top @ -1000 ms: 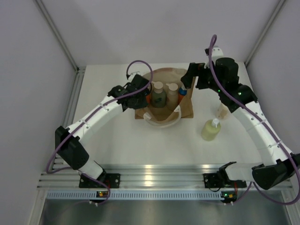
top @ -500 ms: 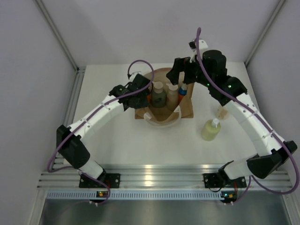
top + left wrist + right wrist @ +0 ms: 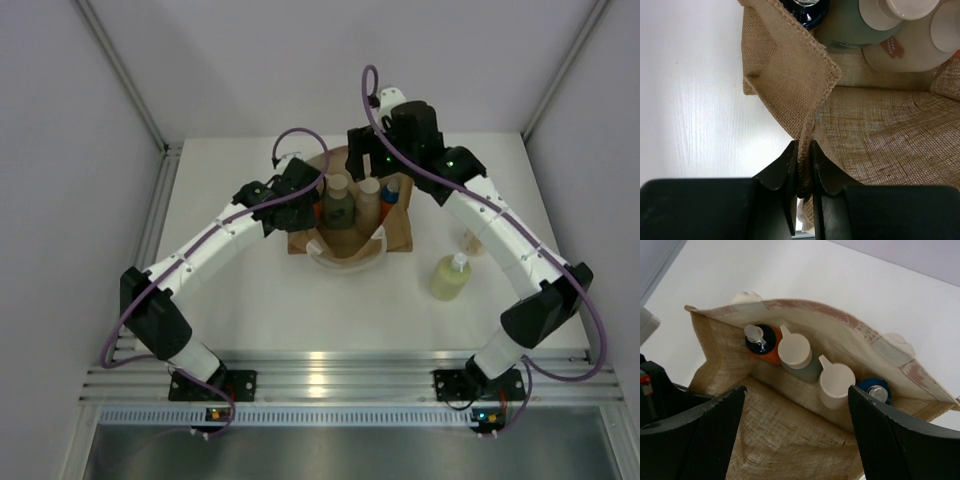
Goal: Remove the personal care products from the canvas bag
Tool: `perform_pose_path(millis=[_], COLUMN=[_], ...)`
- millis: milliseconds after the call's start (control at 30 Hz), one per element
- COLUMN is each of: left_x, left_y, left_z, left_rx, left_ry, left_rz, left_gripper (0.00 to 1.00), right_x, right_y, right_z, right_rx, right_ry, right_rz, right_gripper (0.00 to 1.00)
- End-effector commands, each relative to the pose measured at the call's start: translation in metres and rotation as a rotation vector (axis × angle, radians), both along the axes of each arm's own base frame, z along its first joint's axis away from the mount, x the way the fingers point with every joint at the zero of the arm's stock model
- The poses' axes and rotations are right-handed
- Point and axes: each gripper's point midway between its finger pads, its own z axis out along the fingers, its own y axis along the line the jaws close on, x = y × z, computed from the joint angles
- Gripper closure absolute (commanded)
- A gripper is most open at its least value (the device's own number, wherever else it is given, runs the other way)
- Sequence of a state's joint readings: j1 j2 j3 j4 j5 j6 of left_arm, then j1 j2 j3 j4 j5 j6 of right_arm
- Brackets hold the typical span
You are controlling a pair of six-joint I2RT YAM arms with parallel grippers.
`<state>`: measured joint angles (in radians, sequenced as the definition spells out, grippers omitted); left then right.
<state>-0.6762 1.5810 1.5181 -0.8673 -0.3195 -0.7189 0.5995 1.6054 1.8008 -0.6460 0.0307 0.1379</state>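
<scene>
The canvas bag [image 3: 400, 233] stands open at mid-table. My left gripper [image 3: 308, 200] is shut on its left rim, the burlap edge pinched between the jaws [image 3: 805, 160]. Inside stand an orange bottle with a dark blue pump [image 3: 762, 342], a dark green bottle [image 3: 796, 352], a pinkish-beige bottle [image 3: 836, 382] and a blue-capped bottle [image 3: 874, 390]. My right gripper [image 3: 368, 165] hovers open above the bag's mouth [image 3: 797, 440], with nothing between its fingers. A yellow-green bottle [image 3: 450, 277] and a cream bottle [image 3: 473, 240] stand on the table to the right of the bag.
The bag's white handles [image 3: 345, 260] loop out at its near side. Grey walls enclose the white table [image 3: 230, 320] on three sides. An aluminium rail [image 3: 340, 375] with both arm bases runs along the near edge.
My right arm has swung left from the table's right side to above the bag's mouth, its jaws narrowing a little. The left arm holds the rim as before.
</scene>
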Motion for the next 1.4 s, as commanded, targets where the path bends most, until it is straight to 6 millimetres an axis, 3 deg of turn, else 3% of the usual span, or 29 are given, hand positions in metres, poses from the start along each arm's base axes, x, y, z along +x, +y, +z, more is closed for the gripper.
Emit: perform_pose_path(millis=[0,367,567,733,967,1000,1100,1200,1300,1367], left_x=[-0.01,-0.007,0.001,0.005,0.002,0.002,0.002,0.001,0.001,0.001], left_y=[0.01,0.004,-0.001,-0.003,-0.002,-0.001,-0.001,-0.001,0.001,0.001], left_z=[-0.005,-0.008,-0.001,-0.001,-0.003,-0.004,-0.005,-0.007,-0.009,-0.007], left_rx=[0.014,0.002,0.008,0.009,0.018,0.018,0.022,0.025,0.032,0.032], left_ry=[0.038,0.052,0.034,0.031,0.038,0.039,0.042,0.046,0.046,0.041], left_rz=[0.035,0.046,0.016,0.012,0.004,0.005,0.004,0.004,0.008,0.01], left_gripper=[1.0,1.0,1.0,1.0,1.0,1.0,1.0,1.0,1.0,1.0], right_x=[0.001,0.037,0.04,0.047,0.065,0.068,0.071,0.068,0.063,0.055], right_y=[-0.001,-0.024,-0.028,-0.029,-0.026,-0.026,-0.024,-0.023,-0.024,-0.025], right_z=[-0.016,-0.114,-0.154,-0.174,-0.169,-0.168,-0.158,-0.136,-0.104,-0.071], right_rx=[-0.056,-0.257,-0.294,-0.314,-0.304,-0.298,-0.284,-0.239,-0.191,-0.133], right_ry=[0.021,0.178,0.265,0.297,0.263,0.249,0.226,0.181,0.124,0.077], right_rz=[-0.009,0.015,0.055,0.066,0.036,0.032,0.022,0.016,0.004,-0.015], right_gripper=[0.19,0.19,0.22,0.29,0.48,0.53,0.81,1.0,1.0,1.0])
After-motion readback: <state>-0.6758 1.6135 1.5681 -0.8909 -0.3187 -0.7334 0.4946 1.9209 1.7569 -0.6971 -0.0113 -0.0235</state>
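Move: The cream pump bottle, standing in the canvas bag, is about 5 cm ahead of my right hand, 3 cm to its right and its middle some 23 cm below. The green pump bottle stands about 8 cm to the left of the cream one, and the blue-capped bottle roughly 6 cm to the right of it, 1 cm farther out. From my left hand, at the bag's left rim, the cream bottle is about 9 cm ahead, 15 cm right and 7 cm below. I plunge my right hand about 18 cm down into the canvas bag, easing some 5 cm forward and slightly right while tipping the fingers about 25 degrees steeper. There I close them around the cream bottle's white pump head, pinch it, and begin to rise by about 1 cm. My left hand keeps the bag's left rim pinched. ##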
